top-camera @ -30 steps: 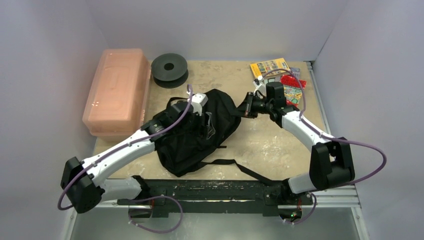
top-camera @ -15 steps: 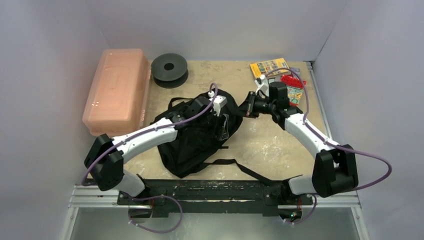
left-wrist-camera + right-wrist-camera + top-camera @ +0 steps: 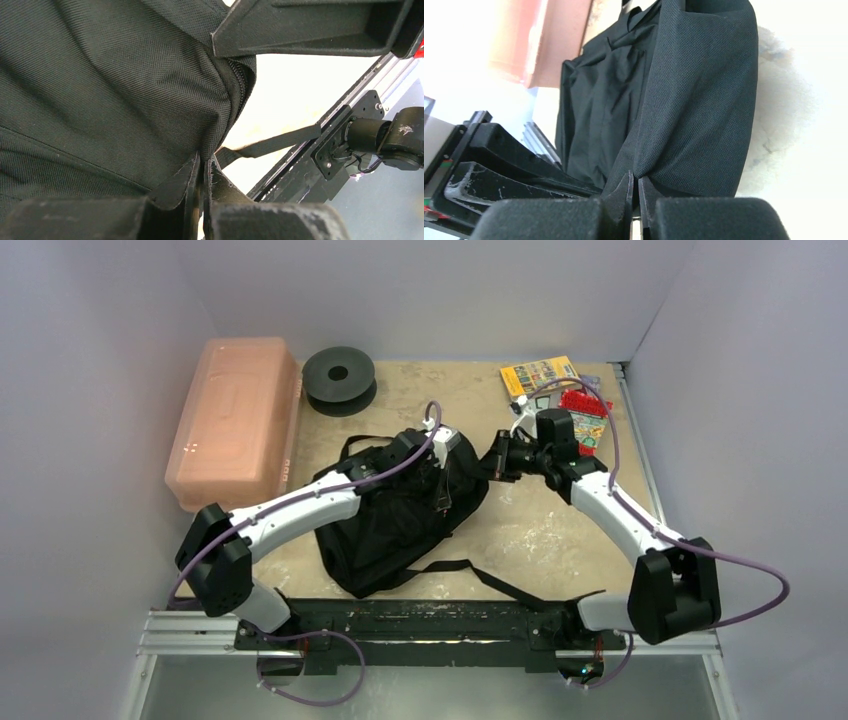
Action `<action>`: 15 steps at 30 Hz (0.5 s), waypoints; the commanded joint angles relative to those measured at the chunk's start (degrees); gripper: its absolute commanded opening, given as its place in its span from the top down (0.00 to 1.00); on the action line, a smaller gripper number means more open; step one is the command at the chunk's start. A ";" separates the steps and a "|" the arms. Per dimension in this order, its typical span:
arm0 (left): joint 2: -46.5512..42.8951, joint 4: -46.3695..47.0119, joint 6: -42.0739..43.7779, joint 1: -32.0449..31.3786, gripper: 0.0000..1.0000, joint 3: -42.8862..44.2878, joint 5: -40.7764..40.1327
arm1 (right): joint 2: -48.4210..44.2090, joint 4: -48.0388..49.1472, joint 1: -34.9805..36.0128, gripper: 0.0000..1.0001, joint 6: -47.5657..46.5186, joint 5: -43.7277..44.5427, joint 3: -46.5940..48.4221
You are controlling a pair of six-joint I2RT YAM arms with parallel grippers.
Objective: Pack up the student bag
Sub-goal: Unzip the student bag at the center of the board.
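Note:
The student bag [image 3: 385, 530], soft black fabric, lies mid-table with a long webbing strap [image 3: 470, 568] trailing toward the near rail. My left gripper [image 3: 441, 482] reaches over the bag's top right part. In the left wrist view its jaws [image 3: 205, 165] are shut on a fold of the bag [image 3: 100, 90] beside a zip seam, with the strap [image 3: 280, 141] behind. My right gripper [image 3: 493, 462] holds the bag's right edge. The right wrist view shows it [image 3: 635, 184] pinched shut on the bag's fabric rim [image 3: 694, 100].
A pink translucent box [image 3: 235, 420] stands at the far left, with a black spool [image 3: 339, 375] beside it. A yellow booklet [image 3: 540, 375] and a red pack [image 3: 585, 410] lie at the far right behind the right arm. The black base rail [image 3: 420, 620] runs along the near edge.
The left arm swung right across the bag toward its right side, and its jaws went from open to shut on the fabric. The right gripper kept its hold and barely shifted.

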 commanded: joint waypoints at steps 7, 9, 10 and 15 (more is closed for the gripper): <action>-8.92 18.52 -4.84 3.55 1.00 -6.72 7.57 | -14.32 -8.82 7.88 0.52 -8.90 24.34 -2.66; -9.19 22.41 -7.53 5.19 1.00 -8.06 11.18 | -17.81 -7.01 10.64 0.44 -8.04 25.45 -4.68; -9.11 23.86 -8.62 5.78 1.00 -8.49 12.42 | -19.25 -5.67 11.70 0.41 -7.48 24.66 -5.84; -8.62 25.53 -11.62 7.24 1.00 -8.83 15.21 | -20.78 2.33 19.17 0.38 -3.27 20.17 -10.03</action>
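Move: The left gripper already pinches the student bag's zippered edge, right between its pads, with the bag's middle about 9 cm to its left, 2 cm back and some 7 cm below. The right gripper still grips the bag's outer edge. From the right gripper, that left-hand pinch lies roughly 9 cm left, 6 cm back and 3 cm lower; the loose strap lies about 22 cm straight back and 15 cm down. Open the right gripper to well over half to let go of the bag's outer edge, then draw it back about 6 cm and up some 3 cm, turning the wrist roughly 20 degrees, towards where the left gripper pinches the zippered edge. Keep the left fingers shut on that edge: ease slightly back, then lift about 3 cm and come forward again, tilting the fingertips up some 15 degrees. ##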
